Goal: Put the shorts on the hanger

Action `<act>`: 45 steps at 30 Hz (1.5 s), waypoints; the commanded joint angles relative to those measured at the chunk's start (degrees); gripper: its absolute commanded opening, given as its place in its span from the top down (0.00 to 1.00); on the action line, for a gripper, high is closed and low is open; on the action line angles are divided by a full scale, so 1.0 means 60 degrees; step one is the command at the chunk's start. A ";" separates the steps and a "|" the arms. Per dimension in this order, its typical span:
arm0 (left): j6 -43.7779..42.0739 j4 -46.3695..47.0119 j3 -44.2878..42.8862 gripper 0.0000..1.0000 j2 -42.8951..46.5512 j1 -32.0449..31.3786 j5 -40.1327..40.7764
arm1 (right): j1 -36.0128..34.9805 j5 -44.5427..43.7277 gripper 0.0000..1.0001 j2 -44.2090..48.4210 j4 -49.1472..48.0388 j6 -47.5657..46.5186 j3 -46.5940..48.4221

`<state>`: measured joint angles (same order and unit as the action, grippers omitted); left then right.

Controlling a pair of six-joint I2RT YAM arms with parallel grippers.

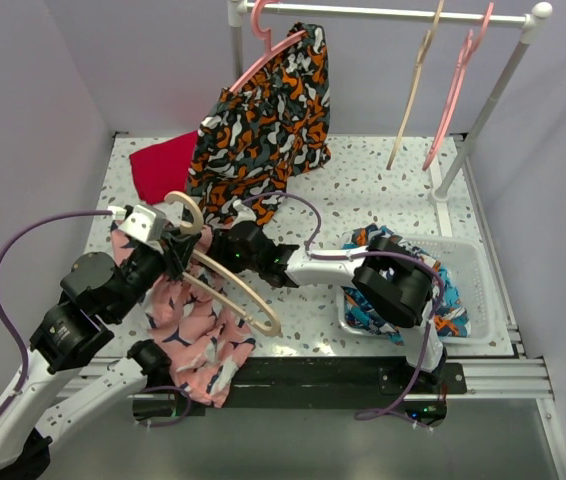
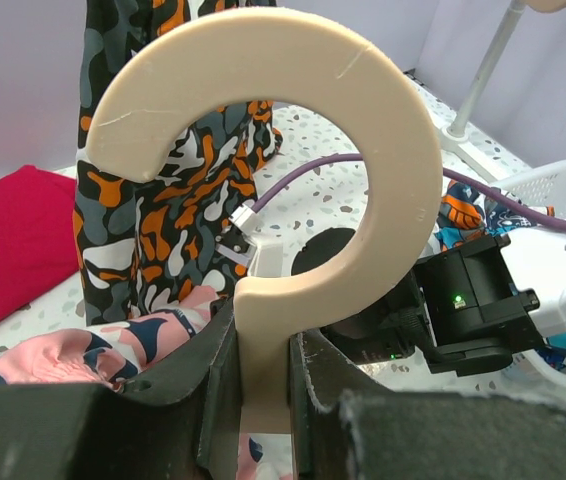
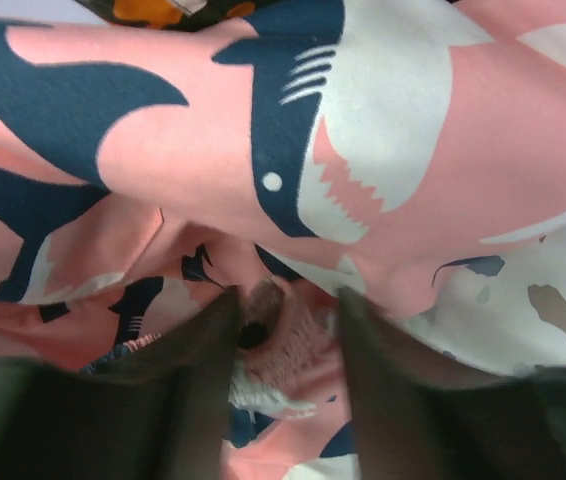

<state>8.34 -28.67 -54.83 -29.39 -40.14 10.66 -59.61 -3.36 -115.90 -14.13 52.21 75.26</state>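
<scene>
The beige hanger (image 1: 231, 287) lies tilted over the pink shorts (image 1: 198, 335), its hook (image 1: 189, 209) pointing to the far side. My left gripper (image 1: 177, 250) is shut on the hanger's neck; in the left wrist view the neck (image 2: 263, 350) sits tight between the jaws, below the big curled hook (image 2: 373, 150). My right gripper (image 1: 219, 244) reaches in from the right to the shorts' top edge beside the hanger. In the right wrist view the gripper (image 3: 285, 300) is closing on a bunched fold of the shorts (image 3: 293, 350). The shorts hang over the table's near edge.
An orange-black-white garment (image 1: 263, 115) hangs on a pink hanger from the rack at the back. A red cloth (image 1: 161, 165) lies beside it. Another beige hanger (image 1: 413, 95) and a pink hanger (image 1: 455, 95) hang on the rail. A white basket (image 1: 483, 262) with blue-orange cloth (image 1: 446, 305) stands at the right.
</scene>
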 commanded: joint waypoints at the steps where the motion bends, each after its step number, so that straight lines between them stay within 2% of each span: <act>1: -0.0262 0.0486 -0.0193 1.00 0.0093 0.0025 0.0025 | 0.0004 0.0075 0.75 0.0346 -0.0163 -0.0030 -0.0149; 4: -0.0218 0.0442 -0.0193 1.00 0.0093 0.0010 0.0449 | 0.0004 0.0309 0.90 0.0741 -0.0661 0.0131 -0.0824; 7: -0.0101 0.0398 -0.0164 1.00 0.0093 0.0011 0.1123 | -0.0054 0.0530 1.00 0.1253 -0.1145 0.0336 -0.1585; 14: 0.0192 0.0617 0.0026 1.00 0.0137 0.0025 0.1930 | -0.0391 0.0032 1.00 0.2674 -0.1863 0.0528 -0.3241; 22: 0.0734 0.0588 0.0056 1.00 0.0108 0.0011 0.3437 | -0.0918 -0.1973 1.00 0.4664 -0.2390 0.0733 -0.5291; 27: 0.1041 0.0749 0.0100 1.00 -0.0038 0.0010 0.4053 | -0.1372 -0.3218 1.00 0.5984 -0.2655 0.0295 -0.6317; 36: 0.1583 0.0706 0.0115 1.00 -0.0638 0.0025 0.5122 | -0.1695 -0.4918 1.00 0.8356 -0.1601 -0.0466 -0.6992; 45: 0.1804 0.0808 0.0129 1.00 -0.1079 0.0011 0.5416 | -0.1988 -0.5871 1.00 0.9677 -0.0444 -0.1390 -0.6890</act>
<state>19.09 -26.98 -53.65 -35.70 -40.16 38.76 -71.00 -31.29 -60.60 -20.73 48.10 33.69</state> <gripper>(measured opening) 0.238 0.007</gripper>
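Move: Between the right hand's open fingertips, about 1 cm ahead, left and below, lies the waistband of the pink shorts; from the left hand, which holds the hanger by its neck, it is roughly 9 cm ahead, 2 cm right and 24 cm lower. The hanger's free right end is some 18 cm back, 12 cm right and 18 cm above the right hand. Patterned shorts hang about 15 cm ahead of that hand, 5 cm right and 15 cm up; the red cloth lies some 25 cm ahead, 12 cm left and 9 cm down. Pinching shut on the waistband, the right hand draws it right and back, then lifts it steadily, about 18 cm right, 9 cm back and 13 cm up overall, tilting fingers upward and turning clockwise to come close to the hanger's free end. Meanwhile the left hand keeps its hold, carrying the hanger 5 cm left and forward, swinging it some 30 degrees counter-clockwise and finally dipping slightly. ##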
